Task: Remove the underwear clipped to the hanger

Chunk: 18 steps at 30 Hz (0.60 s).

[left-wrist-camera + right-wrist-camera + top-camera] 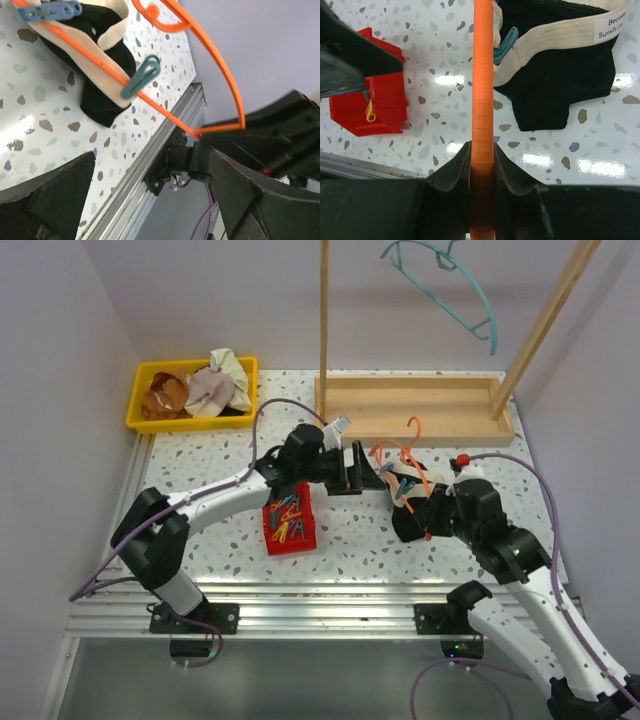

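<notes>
The black underwear (102,65), with a cream waistband, hangs over the speckled table (30,100). A teal clip (141,76) and a blue clip (49,10) pin it to the orange hanger (220,75). My right gripper (482,150) is shut on the orange hanger (482,90), with the black underwear (560,80) just beyond to the right. My left gripper (150,200) stands wide open, holding nothing, just left of the hanger (400,455). From above, my left gripper (365,472) and right gripper (418,502) flank the garment (405,487).
A red box (290,522) of coloured clips sits under my left forearm. A yellow bin (140,375) at the back left holds a rust-brown garment (165,395) and pale cloths. A wooden rack base (415,408) stands behind, with a teal hanger (450,285) above.
</notes>
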Tool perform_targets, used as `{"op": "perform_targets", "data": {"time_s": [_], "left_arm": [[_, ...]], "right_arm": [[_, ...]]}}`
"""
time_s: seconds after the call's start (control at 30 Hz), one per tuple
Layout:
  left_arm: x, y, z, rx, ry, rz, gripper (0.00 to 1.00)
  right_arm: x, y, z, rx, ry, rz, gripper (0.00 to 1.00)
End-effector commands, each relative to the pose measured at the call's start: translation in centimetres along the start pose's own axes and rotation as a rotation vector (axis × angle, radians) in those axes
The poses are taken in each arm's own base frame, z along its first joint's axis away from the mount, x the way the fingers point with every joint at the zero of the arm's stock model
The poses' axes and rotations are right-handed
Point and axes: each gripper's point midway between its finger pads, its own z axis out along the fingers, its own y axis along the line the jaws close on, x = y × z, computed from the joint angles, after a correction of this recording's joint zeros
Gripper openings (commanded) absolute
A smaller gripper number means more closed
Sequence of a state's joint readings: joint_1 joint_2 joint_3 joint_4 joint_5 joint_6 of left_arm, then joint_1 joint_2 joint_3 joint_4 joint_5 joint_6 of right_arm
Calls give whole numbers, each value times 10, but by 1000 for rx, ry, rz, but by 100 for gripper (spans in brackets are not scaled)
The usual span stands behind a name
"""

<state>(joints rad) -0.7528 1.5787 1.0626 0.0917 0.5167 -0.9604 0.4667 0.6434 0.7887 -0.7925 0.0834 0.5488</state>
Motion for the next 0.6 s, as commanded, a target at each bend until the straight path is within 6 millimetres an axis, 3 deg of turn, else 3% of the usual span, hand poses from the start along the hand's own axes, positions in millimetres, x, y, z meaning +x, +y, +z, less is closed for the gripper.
{"op": "perform_targets", "data": {"time_s": [0.0, 0.03, 0.1, 0.13, 0.17, 0.2, 0.4, 0.43, 0.57], "left_arm": [[-15, -13, 25, -59, -50, 27, 100], [-14, -4, 38, -92, -38, 49, 100], [-14, -5, 49, -184, -38, 76, 100], [-9, 7, 56, -236, -17, 94, 100], [-17, -3, 62, -258, -67, 132, 100], [-18, 0, 67, -283, -79, 147, 100], [-22, 9, 76, -403, -126, 198, 100], [-14, 23, 78, -454, -95, 207, 100], [-13, 40, 82, -561, -111, 240, 100]], "right_arm": [[-7, 11, -4, -56, -39, 28, 0], [-7, 10, -4, -52, -41, 27, 0], [-6, 9, -4, -51, -39, 27, 0], [-7, 9, -5, -47, -41, 29, 0], [-8, 9, -5, -42, -42, 29, 0], [-8, 8, -6, -37, -43, 32, 0], [-14, 4, -8, -4, -54, 26, 0], [-15, 3, -9, -2, -56, 25, 0], [-20, 5, -10, -3, -69, 26, 0]]}}
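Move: To the right of the open left hand, the teal clip on the near stretch of the orange hanger's bar lies about 10 cm off, some 2 cm ahead and 6 cm below. The blue clip sits about 5 cm farther out than the teal one, 4 cm to its left and a little lower. The black underwear hangs beneath, about 11 cm right, 1 cm ahead and 12 cm below the left hand. From the right hand, the teal clip is roughly 6 cm ahead, 3 cm left and 4 cm below. Swinging to its right and sinking, the left hand closes in on the teal clip, covering about 7 cm quickly, then eases and presses on slightly forward and down. Its wrist turns some 25 degrees, dipping the fingers towards the bar; they stay wide open, with no contact visible. The right hand stays put, keeping its pinch on the end of the hanger. ##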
